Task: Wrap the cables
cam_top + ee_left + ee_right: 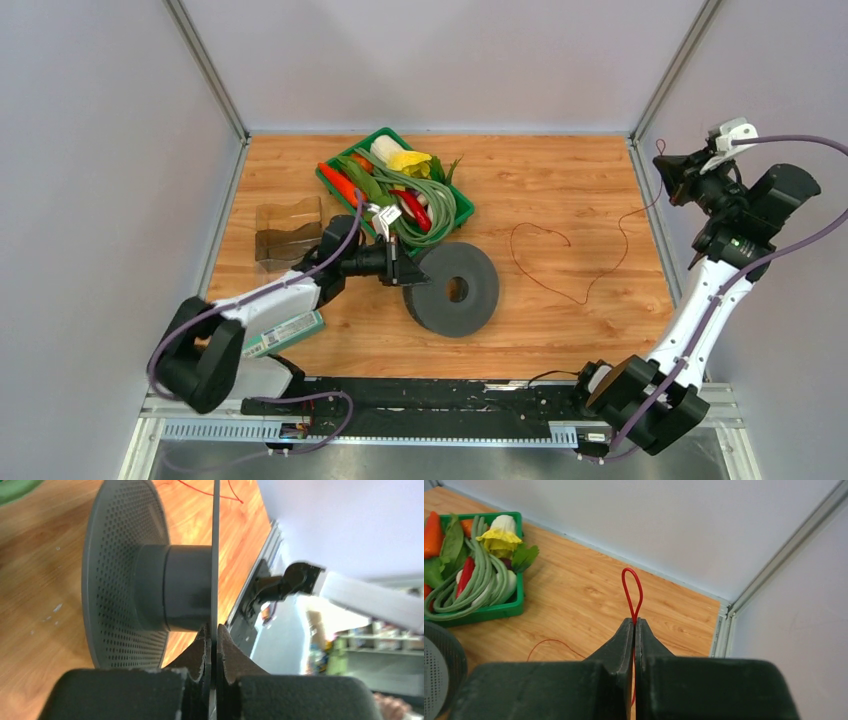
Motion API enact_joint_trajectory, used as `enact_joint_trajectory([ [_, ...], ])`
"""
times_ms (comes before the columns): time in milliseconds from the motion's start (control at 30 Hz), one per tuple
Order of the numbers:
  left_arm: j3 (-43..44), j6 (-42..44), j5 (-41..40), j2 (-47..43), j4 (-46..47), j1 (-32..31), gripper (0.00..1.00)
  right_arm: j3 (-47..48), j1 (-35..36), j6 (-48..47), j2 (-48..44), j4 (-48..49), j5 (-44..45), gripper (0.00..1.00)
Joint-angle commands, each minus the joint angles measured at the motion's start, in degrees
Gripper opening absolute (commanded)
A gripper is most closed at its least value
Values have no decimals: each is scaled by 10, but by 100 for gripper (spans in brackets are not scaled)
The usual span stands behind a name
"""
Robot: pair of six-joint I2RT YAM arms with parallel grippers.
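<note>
A thin red cable (pixel 585 298) lies in loose curves on the wooden table and rises toward the right wall. My right gripper (pixel 667 166) is held high there, shut on the cable. In the right wrist view a small loop of the cable (pixel 631 591) sticks out past the closed right gripper (pixel 634 623). A grey spool (pixel 455 290) stands tilted at mid-table. My left gripper (pixel 402 268) is shut on the spool's thin flange (pixel 215 555), with the left gripper (pixel 215 632) clamping its edge; the core (pixel 175 587) and the perforated flange (pixel 115 580) sit to the left.
A green tray (pixel 462 203) of toy vegetables stands behind the spool, also in the right wrist view as the green tray (pixel 489 612). A clear brownish container (pixel 288 232) and a green-and-white box (pixel 285 332) lie at the left. Enclosure walls ring the table.
</note>
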Motion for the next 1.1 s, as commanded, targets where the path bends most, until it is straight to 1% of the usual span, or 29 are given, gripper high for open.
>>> enact_joint_trajectory([
  [0, 85, 308, -53, -142, -341, -25, 0, 5, 19, -25, -27, -45, -62, 0],
  [67, 116, 392, -64, -172, -434, -25, 0, 12, 44, -47, -31, -67, -31, 0],
  [100, 135, 458, -65, -183, -485, -30, 0, 18, 48, -44, -27, -72, -27, 0],
  [133, 152, 487, -75, -192, -524, -36, 0, 30, 52, -39, -20, -85, -30, 0],
  [200, 174, 591, -90, -205, -583, -50, 0, 59, 63, -50, -4, -144, -41, 0],
  [300, 188, 724, -136, -216, -640, -99, 0, 84, 104, -98, 11, -237, -32, 0],
  [367, 190, 802, -154, -219, -662, -136, 0, 74, 132, -90, 7, -254, -11, 0],
  [433, 194, 851, -168, -216, -678, -153, 0, 61, 163, -75, -3, -268, 16, 0],
  [500, 199, 868, -168, -215, -679, -161, 0, 53, 203, -89, -17, -298, 44, 0],
  [600, 220, 860, -152, -202, -679, -164, 0, 41, 249, -89, -41, -319, 71, 0],
  [700, 253, 833, -141, -181, -679, -169, 0, 37, 303, -105, -54, -342, 104, 0],
  [800, 272, 824, -113, -165, -675, -169, 0, 30, 351, -99, -55, -360, 106, 0],
  [867, 275, 841, -107, -158, -677, -171, 0, 17, 384, -109, -54, -374, 118, 0],
  [900, 281, 847, -107, -151, -681, -172, 0, 8, 415, -108, -55, -372, 121, 0],
  [967, 295, 853, -102, -130, -700, -172, 0, -15, 446, -90, -59, -362, 116, 0],
  [1067, 319, 815, -96, -111, -700, -172, 0, -45, 504, -72, -70, -342, 128, 0],
])
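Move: The left hand already pinches the near-left rim of the grey spool's upper flange; the spool's middle lies about 9 cm to its right, 2 cm back and 6 cm lower, with the vegetable basket some 20 cm ahead, 5 cm left and 12 cm below. The right hand, already holding the doubled red cable end, has the spool's middle roughly 34 cm to its left, 14 cm back and 28 cm below, and the basket about 47 cm left, 8 cm ahead and 35 cm below. Keeping its pinch on the flange, the left hand draws the spool back about 8 cm and a little left, rising some 5 cm and then settling partway down again, while its wrist rolls some 75 degrees so the spool comes round onto its edge and the fingers tip from pointing right to pointing right and down. The right hand keeps the cable end shut in its fingers and sweeps it left towards the spool, coming back and down as well, and speeds up downward late on as the wrist swings counter-clockwise and the fingers dip. ##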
